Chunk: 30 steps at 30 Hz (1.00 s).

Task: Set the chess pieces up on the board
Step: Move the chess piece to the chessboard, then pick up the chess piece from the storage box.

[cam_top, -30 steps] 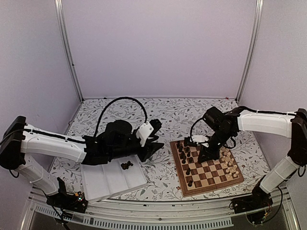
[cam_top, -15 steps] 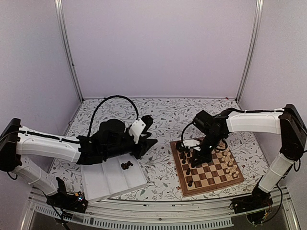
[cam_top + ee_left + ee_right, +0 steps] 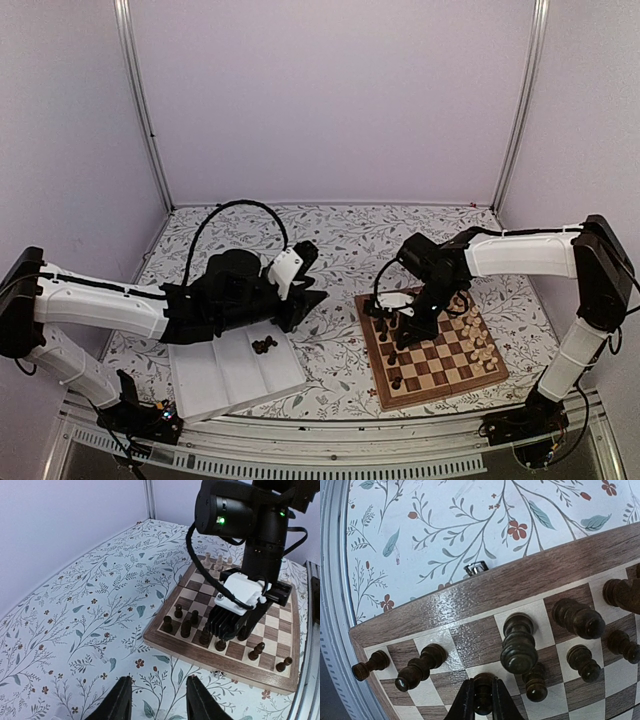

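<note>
The board (image 3: 452,368) lies right of centre, with dark chess pieces (image 3: 385,325) along its left side and pale ones (image 3: 480,345) along its right. My right gripper (image 3: 412,328) is down among the dark pieces. In the right wrist view it (image 3: 482,686) is shut on a dark pawn (image 3: 483,696) over a light square, beside a taller dark piece (image 3: 519,646). My left gripper (image 3: 159,684) hangs open over the floral tablecloth, left of the board (image 3: 235,661), holding nothing.
A white ridged tray (image 3: 225,380) sits at the front left, with a few dark pieces (image 3: 264,345) in it under the left arm. A small metal clasp (image 3: 476,568) sticks out of the board's edge. Metal frame posts stand at the back corners.
My right gripper has slid left across the board, still shut on the pawn, to the dark side. The left arm drew back a little to the left, then stayed put.
</note>
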Tool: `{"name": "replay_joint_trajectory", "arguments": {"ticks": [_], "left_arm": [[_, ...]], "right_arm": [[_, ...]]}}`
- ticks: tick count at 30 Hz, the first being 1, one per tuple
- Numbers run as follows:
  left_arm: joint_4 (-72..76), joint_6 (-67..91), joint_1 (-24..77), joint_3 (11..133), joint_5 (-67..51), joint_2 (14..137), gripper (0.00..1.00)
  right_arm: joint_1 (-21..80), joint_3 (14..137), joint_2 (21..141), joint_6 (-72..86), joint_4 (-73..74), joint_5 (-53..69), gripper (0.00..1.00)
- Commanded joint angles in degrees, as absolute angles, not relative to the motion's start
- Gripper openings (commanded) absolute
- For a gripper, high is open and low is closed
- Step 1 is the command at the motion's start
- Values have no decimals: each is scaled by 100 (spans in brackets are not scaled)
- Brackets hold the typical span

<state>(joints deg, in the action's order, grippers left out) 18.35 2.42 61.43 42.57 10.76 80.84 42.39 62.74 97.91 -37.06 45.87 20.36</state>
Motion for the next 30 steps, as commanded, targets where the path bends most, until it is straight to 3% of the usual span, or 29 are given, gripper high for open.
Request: {"name": "replay_joint_trajectory", "arguments": {"ticks": [1,10,18,25,30], "left_arm": [[1906,303,6067,4206,1038,8038,40],[1705,344,6066,4293,1006,8047,40],[-486,1448,5728,4644,1534,7984,40],[-1881,2179,5052,4426,815,7660,40],[-2801,1985,4947,4897,336,8087,42]], "right_arm": [[4282,6390,9831,-3683,4499,1909,15],[4282,6476,9651,-3622,4719,1964,26],[4029,6374,8674,-3695,5042,1785,34],[3656,5722,7870,-3659,4536,2110,35],[3643,5469,7746,-3612,4377,2150,35]]}}
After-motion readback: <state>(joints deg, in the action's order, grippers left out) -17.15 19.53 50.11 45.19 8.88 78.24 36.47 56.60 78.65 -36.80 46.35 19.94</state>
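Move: Right beneath the right fingertips, still between them, stands the dark pawn on its square. The next pawn is about 3 cm ahead and 1 cm left, a tall dark piece 2 cm ahead and 4 cm left, another back-row piece 4 cm back and 2 cm left. From the left hand, the small pile of dark pieces in the tray lies some 10 cm left, 1 cm back and 17 cm below; a lone piece lies about 5 cm ahead, 9 cm left, equally low. Opening its fingers around the standing pawn, the right hand lets go, then rises some 7 cm and drifts about 4 cm to the right, tilting slightly. Halfway through, the left hand sets off empty and open, sweeping about 11 cm left and sinking 8–9 cm towards the pile in the tray, its fingers tipping down by roughly 35 degrees. ##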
